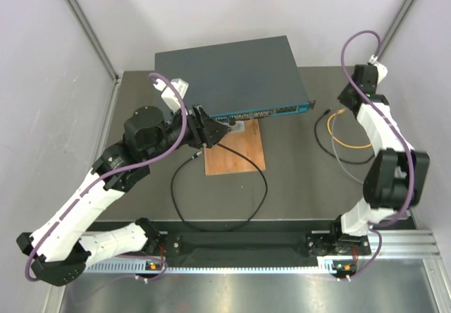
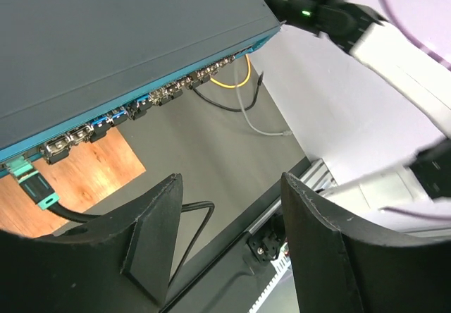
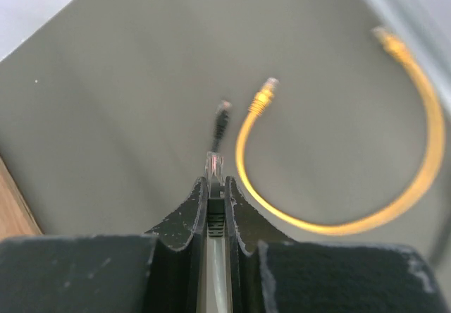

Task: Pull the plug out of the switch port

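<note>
The switch (image 1: 229,73), a flat dark grey box with a teal front strip, lies at the back middle. In the left wrist view its sockets (image 2: 141,105) run in a row, and a teal plug (image 2: 28,180) on a black cable sits in a port at the far left. My left gripper (image 1: 211,128) is open and empty just in front of the strip's left end; the plug lies left of its fingers (image 2: 151,228). My right gripper (image 1: 343,103) is off the switch's right end, above the table, shut on a grey cable's clear plug (image 3: 214,163).
A brown wooden board (image 1: 235,151) lies in front of the switch. A black cable (image 1: 232,211) loops toward the near edge. A yellow cable (image 3: 338,221) and a loose black cable end (image 3: 221,119) lie under the right gripper. Walls stand on both sides.
</note>
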You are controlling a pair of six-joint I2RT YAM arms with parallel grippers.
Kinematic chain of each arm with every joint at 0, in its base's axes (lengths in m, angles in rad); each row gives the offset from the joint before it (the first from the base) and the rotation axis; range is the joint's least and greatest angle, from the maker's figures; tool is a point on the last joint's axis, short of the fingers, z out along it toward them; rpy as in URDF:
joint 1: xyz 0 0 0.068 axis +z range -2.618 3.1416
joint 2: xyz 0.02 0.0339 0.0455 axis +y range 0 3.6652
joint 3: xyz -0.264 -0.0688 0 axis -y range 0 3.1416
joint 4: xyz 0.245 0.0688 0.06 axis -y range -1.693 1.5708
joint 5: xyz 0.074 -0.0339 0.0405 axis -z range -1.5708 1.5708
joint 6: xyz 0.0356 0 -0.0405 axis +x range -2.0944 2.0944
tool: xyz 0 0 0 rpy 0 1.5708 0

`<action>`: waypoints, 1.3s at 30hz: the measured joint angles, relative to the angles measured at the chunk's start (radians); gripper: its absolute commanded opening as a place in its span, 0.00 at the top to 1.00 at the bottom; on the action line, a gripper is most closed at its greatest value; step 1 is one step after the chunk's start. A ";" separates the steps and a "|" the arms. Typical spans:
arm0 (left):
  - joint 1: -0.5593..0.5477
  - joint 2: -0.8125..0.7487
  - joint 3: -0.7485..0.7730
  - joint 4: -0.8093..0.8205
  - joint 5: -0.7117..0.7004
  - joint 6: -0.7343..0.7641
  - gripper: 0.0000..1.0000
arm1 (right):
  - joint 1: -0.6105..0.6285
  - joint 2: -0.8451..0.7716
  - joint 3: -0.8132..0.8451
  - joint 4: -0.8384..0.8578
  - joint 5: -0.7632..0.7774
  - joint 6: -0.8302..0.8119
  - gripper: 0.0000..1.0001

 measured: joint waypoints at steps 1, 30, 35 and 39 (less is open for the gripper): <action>0.000 -0.003 -0.001 -0.003 -0.002 0.000 0.37 | 0.000 0.041 0.018 0.013 -0.011 0.003 1.00; 0.000 -0.058 -0.098 -0.078 -0.025 -0.043 0.37 | 0.036 0.426 0.234 0.077 -0.116 0.079 0.73; 0.000 -0.047 -0.099 -0.061 0.002 -0.066 0.37 | 0.037 0.426 0.248 0.039 -0.106 0.051 0.47; 0.000 -0.043 -0.101 -0.043 0.025 -0.090 0.37 | 0.038 0.426 0.261 -0.006 -0.105 0.026 0.38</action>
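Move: The right hand already holds the gray cable's plug; the free table spot it is bound for lies about 8 cm ahead, 3 cm to the left and some 12 cm below. On the table, the black plug is roughly 7 cm ahead and 1 cm to the right of this hand, and the yellow plug 7 cm ahead and 6 cm to the right. From the empty left hand, that same spot is about 31 cm ahead, 35 cm to the right and 31 cm below. Down about 10 cm and forward some 7 cm, easing a little left, the right hand carries the gray plug past the black plug to the bare table on its left, slowing as it gets low. It then lifts about 1 cm and opens from shut to over half, letting go of the plug. The left hand, open and empty, sinks about 4 cm in front of the switch. ##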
